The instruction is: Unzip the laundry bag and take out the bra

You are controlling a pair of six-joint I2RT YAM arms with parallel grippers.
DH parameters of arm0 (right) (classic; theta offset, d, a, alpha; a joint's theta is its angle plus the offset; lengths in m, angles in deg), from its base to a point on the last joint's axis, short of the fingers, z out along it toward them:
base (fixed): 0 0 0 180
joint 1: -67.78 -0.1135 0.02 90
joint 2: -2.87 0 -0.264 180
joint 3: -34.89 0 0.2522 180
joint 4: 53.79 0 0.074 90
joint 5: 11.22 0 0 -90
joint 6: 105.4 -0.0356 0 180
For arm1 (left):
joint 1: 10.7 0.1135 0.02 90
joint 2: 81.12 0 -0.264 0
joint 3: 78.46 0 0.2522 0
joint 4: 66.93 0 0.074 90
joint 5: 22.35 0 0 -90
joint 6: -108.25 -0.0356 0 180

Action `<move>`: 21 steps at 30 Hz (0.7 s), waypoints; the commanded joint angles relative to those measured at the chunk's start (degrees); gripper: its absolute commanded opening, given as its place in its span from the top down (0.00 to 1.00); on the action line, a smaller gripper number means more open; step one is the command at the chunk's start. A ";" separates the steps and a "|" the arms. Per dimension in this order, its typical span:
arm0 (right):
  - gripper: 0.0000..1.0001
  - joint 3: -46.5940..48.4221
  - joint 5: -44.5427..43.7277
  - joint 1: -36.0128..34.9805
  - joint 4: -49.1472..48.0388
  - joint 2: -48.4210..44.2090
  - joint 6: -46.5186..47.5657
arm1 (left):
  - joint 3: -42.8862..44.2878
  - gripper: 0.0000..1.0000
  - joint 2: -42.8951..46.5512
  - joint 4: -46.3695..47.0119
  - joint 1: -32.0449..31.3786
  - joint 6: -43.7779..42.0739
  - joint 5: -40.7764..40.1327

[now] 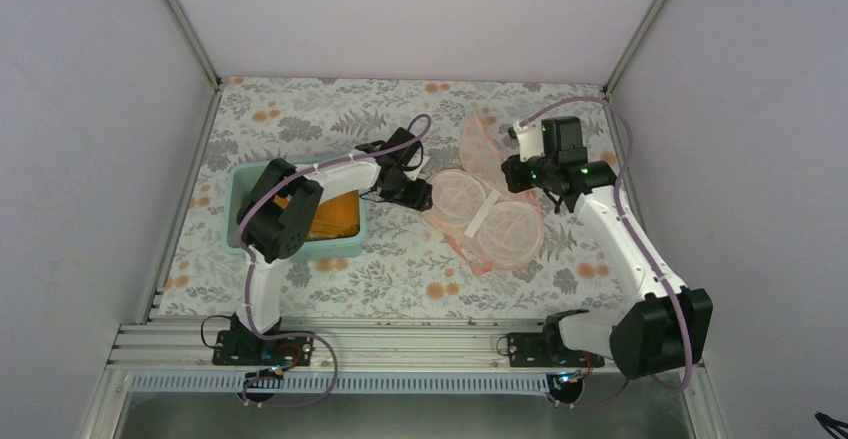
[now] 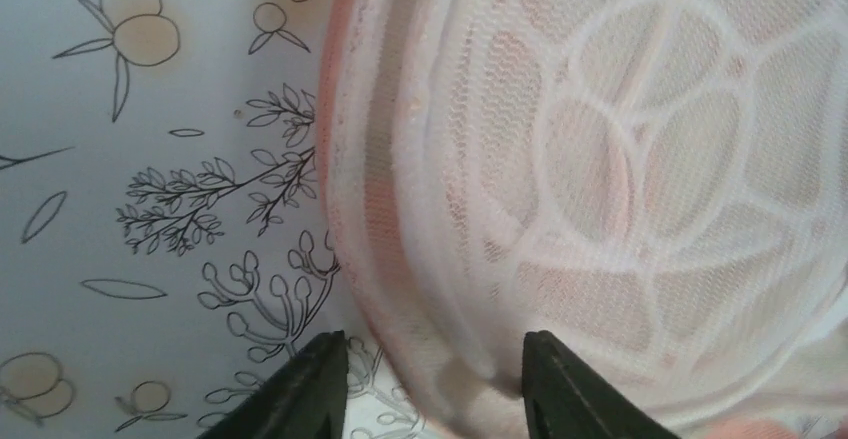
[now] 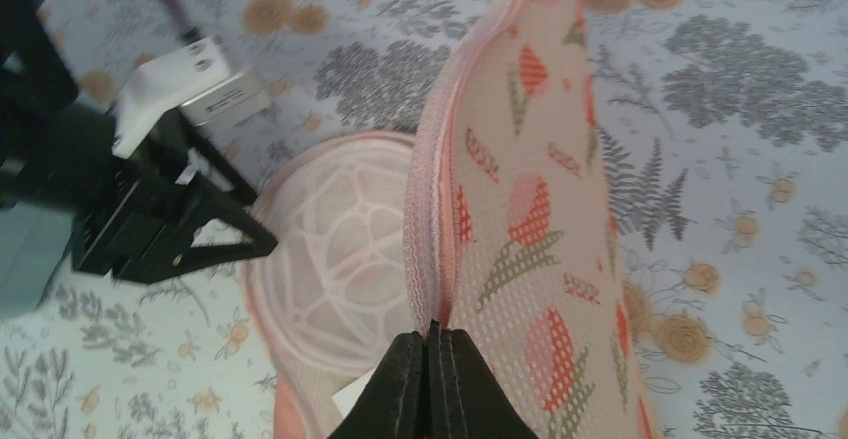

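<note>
The laundry bag (image 1: 487,217) lies unzipped at mid-table, its two translucent round cups showing. My right gripper (image 3: 432,334) is shut on the pink zip trim of its floral top flap (image 3: 530,209) and holds that flap up and back. My left gripper (image 2: 435,344) stands open at the bag's left rim. Its jaws straddle the white mesh edge (image 2: 460,289), and only the right finger touches the fabric. Mustard-orange fabric that looks like the bra (image 1: 338,217) lies in the teal tub (image 1: 240,181), partly hidden by the left arm.
The teal tub sits left of the bag, under the left arm's elbow. A floral cloth (image 1: 400,279) covers the table. Grey walls close in the left, back and right sides. The left gripper (image 3: 215,239) shows beside the inner cup (image 3: 340,249) in the right wrist view.
</note>
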 commanded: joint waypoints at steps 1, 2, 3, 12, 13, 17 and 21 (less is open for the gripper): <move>0.96 -1.71 0.97 -6.12 0.90 -1.78 5.00 | 3.10 0.75 -2.59 -0.79 0.53 -1.96 3.12; 0.96 -2.11 1.02 -7.79 1.02 -2.20 6.17 | 3.73 0.86 -2.84 -0.96 0.87 -2.15 2.75; 0.96 -2.68 1.48 -9.47 1.18 -2.71 7.49 | 4.25 0.95 -3.16 -1.13 1.35 -2.36 2.22; 0.97 -4.36 2.86 -21.08 7.16 -5.86 18.43 | 11.11 0.98 -7.36 -2.09 8.09 -4.29 2.12; 0.97 -4.57 1.67 -22.68 7.70 -4.91 18.99 | 11.61 0.98 -7.71 -2.05 8.86 -4.32 2.74; 0.97 -7.26 -3.05 -29.58 6.35 -0.30 19.63 | 13.18 0.98 -8.99 -2.18 9.94 -4.66 4.49; 0.96 -7.19 -4.69 -35.01 4.68 5.04 19.57 | 12.29 0.98 -8.93 -1.69 9.97 -4.44 5.01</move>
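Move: The emptied laundry bag's left rim lies between the left hand's closing fingers, about 1 cm below the hand point. From that hand the bag's body is centred some 12 cm right and 3 cm back, and the bin 26 cm left and 3 cm back. The right hand already holds the raised lid by its hem. From it, the bag's near rim is about 13 cm back, 3 cm left and 18 cm below, and the body 2 cm back, 3 cm left. The bag's left rim is pinched as the left fingers shut, then drawn about 9 cm forward and 4 cm left, low over the table. The lid hem stays clamped in the right fingers, which sweep it back and left over the body towards the near side, nearly 20 cm in all, sinking late while the wrist swings some 45 degrees counter-clockwise. ##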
